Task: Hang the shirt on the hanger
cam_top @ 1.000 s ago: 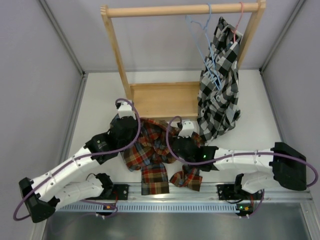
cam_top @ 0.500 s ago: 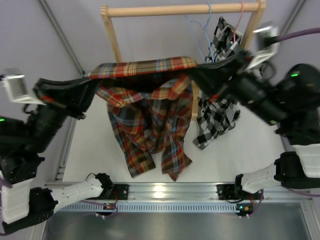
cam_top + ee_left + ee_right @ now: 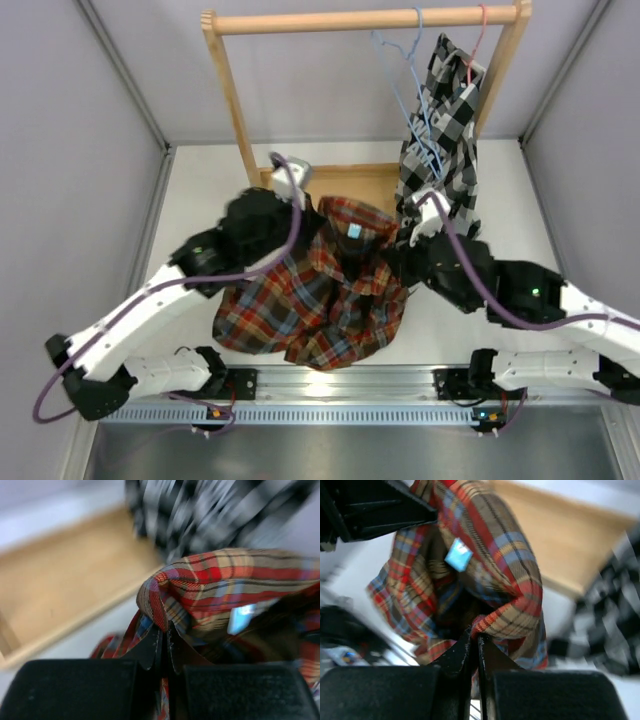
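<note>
The red, orange and blue plaid shirt (image 3: 320,295) hangs from my grippers, its collar with a light-blue label toward the rack. My left gripper (image 3: 312,222) is shut on the left end of the collar; in the left wrist view its jaws (image 3: 164,630) pinch a fold of the shirt (image 3: 225,580). On the other side, my right gripper (image 3: 400,250) is shut on the right end of the collar, and the right wrist view shows it (image 3: 476,637) clamping the shirt (image 3: 490,570). The light-blue hanger (image 3: 412,85) hangs from the rail at the upper right.
A wooden rack (image 3: 225,90) with a top rail and a flat base (image 3: 345,185) stands at the back. A black-and-white checked shirt (image 3: 440,140) hangs on a pink-red hanger (image 3: 480,35) at its right end. Grey walls close in both sides.
Both arms, which held the shirt stretched high in front of the rack half a second ago, have come down. The shirt now hangs with its collar held between the grippers.
</note>
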`<state>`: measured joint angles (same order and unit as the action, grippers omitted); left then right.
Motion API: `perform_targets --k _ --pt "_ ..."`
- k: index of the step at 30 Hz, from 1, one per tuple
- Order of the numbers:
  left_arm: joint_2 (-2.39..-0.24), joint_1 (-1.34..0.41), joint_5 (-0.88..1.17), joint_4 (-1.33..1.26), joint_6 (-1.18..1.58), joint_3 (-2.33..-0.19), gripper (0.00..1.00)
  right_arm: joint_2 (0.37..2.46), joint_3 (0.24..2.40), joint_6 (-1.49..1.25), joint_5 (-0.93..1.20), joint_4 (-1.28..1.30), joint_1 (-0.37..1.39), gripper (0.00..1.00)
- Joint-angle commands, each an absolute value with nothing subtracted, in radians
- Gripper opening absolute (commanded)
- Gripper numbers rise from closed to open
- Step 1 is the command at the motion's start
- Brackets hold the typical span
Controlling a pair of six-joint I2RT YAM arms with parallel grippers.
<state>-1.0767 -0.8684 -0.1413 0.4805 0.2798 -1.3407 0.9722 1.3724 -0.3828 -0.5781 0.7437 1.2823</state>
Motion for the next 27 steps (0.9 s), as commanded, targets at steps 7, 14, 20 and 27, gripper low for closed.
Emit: perform_targets --k 7,14,20,27 --pt "-1.317 -0.828 -0.206 0.489 0.436 -1.074 0.0 0.865 0.839 -0.528 -0.338 0.588 0.876 0.0" --pt "-1.24 -0.828 -0.071 0.379 0.413 -1.025 0.0 0.877 0.871 -0.399 -0.131 0.512 0.873 0.36" --pt "-1.189 -0.828 0.104 0.35 0.365 -0.979 0.0 0.83 0.945 -0.187 -0.016 0.506 0.874 0.78" --pt "-1.137 -0.828 0.106 0.347 0.337 -0.968 0.0 0.997 1.106 -0.009 -0.061 0.564 0.873 0.79"
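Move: Below and some 6 cm back from the left hand lies the body of the red plaid shirt, on the table about 25 cm down, while the closed fingers hold its top edge. From the right hand, which also grips the edge, that body is roughly 14 cm left, 2 cm ahead and equally low. The rack's wooden base sits about 18 cm ahead and 2 cm right of the left hand, near table height; the black-and-white shirt hangs about 20 cm ahead and 8 cm right of the right hand, some 5 cm lower. Swinging the raised edge down towards the table, both hands drop a little over 20 cm and tip downward some 20 degrees, the right also drifting right. The left keeps its pinch and eases back up about 5 cm; the right opens its fingers wide at the bottom, lets go, then rises and returns leftward while its tips level out. ##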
